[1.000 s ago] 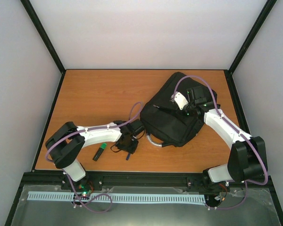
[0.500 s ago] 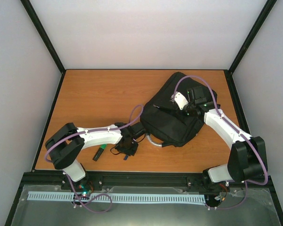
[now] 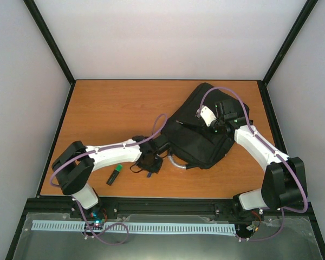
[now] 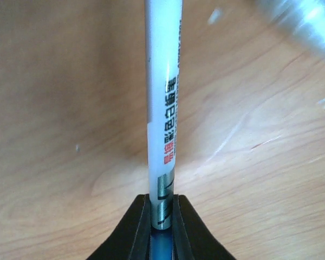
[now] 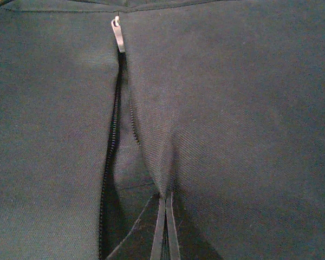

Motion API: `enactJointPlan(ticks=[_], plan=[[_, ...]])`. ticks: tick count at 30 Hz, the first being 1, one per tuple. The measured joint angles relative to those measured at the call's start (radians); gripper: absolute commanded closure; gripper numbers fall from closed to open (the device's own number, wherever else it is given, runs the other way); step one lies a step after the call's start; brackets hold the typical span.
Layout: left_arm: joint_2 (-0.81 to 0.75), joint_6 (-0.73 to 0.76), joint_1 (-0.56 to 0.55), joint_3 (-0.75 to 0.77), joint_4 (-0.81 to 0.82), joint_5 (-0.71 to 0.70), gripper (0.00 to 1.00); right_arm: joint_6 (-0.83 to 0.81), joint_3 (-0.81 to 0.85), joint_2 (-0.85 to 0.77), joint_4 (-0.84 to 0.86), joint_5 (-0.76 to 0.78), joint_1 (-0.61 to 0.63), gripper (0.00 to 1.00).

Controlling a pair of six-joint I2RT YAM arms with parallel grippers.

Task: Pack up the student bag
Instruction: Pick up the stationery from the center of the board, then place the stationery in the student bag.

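Observation:
The student bag (image 3: 197,135), a large black backpack, lies at the table's right, its grey loop handle (image 3: 177,162) pointing toward the left arm. My right gripper (image 3: 219,125) rests on top of it. In the right wrist view this gripper (image 5: 166,205) is shut, pinching a fold of bag fabric (image 5: 157,151) beside the open zip (image 5: 109,179), with the zip pull (image 5: 117,35) at the far end. My left gripper (image 3: 150,162) hovers just left of the handle. In its wrist view the left gripper (image 4: 161,201) is shut on a white pen (image 4: 163,97) with printed text and a blue end.
A green highlighter (image 3: 115,174) lies on the wooden table (image 3: 114,114) near the front edge, left of my left gripper. Black frame posts stand at the table's corners, with a rail along the near edge.
The left gripper's jaws have closed onto the pen, and it has shifted slightly right toward the bag's handle. The right arm holds still on the bag.

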Motion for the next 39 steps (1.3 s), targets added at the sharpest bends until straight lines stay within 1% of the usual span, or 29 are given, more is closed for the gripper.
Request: enactJointPlan(ticks=[5, 11, 14, 19, 26, 34, 39], plan=[[0.000, 0.040, 0.005, 0.141, 0.004, -0.002, 0.92, 0.000, 0.000, 0.000, 0.000, -0.002, -0.001, 0.97], [0.044, 0.089, 0.042, 0.288, 0.051, 0.067, 0.91, 0.000, 0.000, -0.001, 0.000, -0.003, -0.001, 0.97], [0.106, 0.124, 0.081, 0.356, 0.067, 0.124, 0.91, 0.000, 0.000, -0.006, 0.000, -0.003, -0.001, 0.97], [0.210, 0.177, 0.129, 0.427, 0.091, 0.222, 0.92, 0.000, 0.000, -0.016, 0.000, -0.003, -0.002, 0.97], [0.360, 0.218, 0.137, 0.585, 0.055, 0.314, 0.92, 0.000, 0.000, -0.018, -0.004, -0.001, -0.010, 0.97], [0.444, 0.224, 0.146, 0.716, -0.016, 0.337, 0.91, -0.001, 0.000, -0.023, -0.003, 0.008, -0.014, 0.97], [0.501, 0.224, 0.154, 0.839, -0.010, 0.333, 0.91, -0.005, 0.000, -0.023, -0.007, 0.000, -0.013, 0.97]])
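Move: The pen is already pinched in the left hand. The bag's zipped opening, where it is taken, lies about 16 cm ahead of that hand, 18 cm to its right and some 5 cm higher. The grey bag handle sits 10 cm right and 2 cm ahead; the green marker is 15 cm to the left and 3 cm back, on the table. From the right hand, which holds the flap, the opening is about 4 cm left, 1 cm back and 3 cm lower. The pen, still clamped in the left fingers, is swept right and forward, roughly 22 cm across, over the near edge of the bag to the unzipped slit. The left hand first climbs about 8 cm, dips a little, then eases up again as it goes on, its fingertips swinging some 25 degrees to the right. The right hand keeps its pinch on the flap nearly in place. ##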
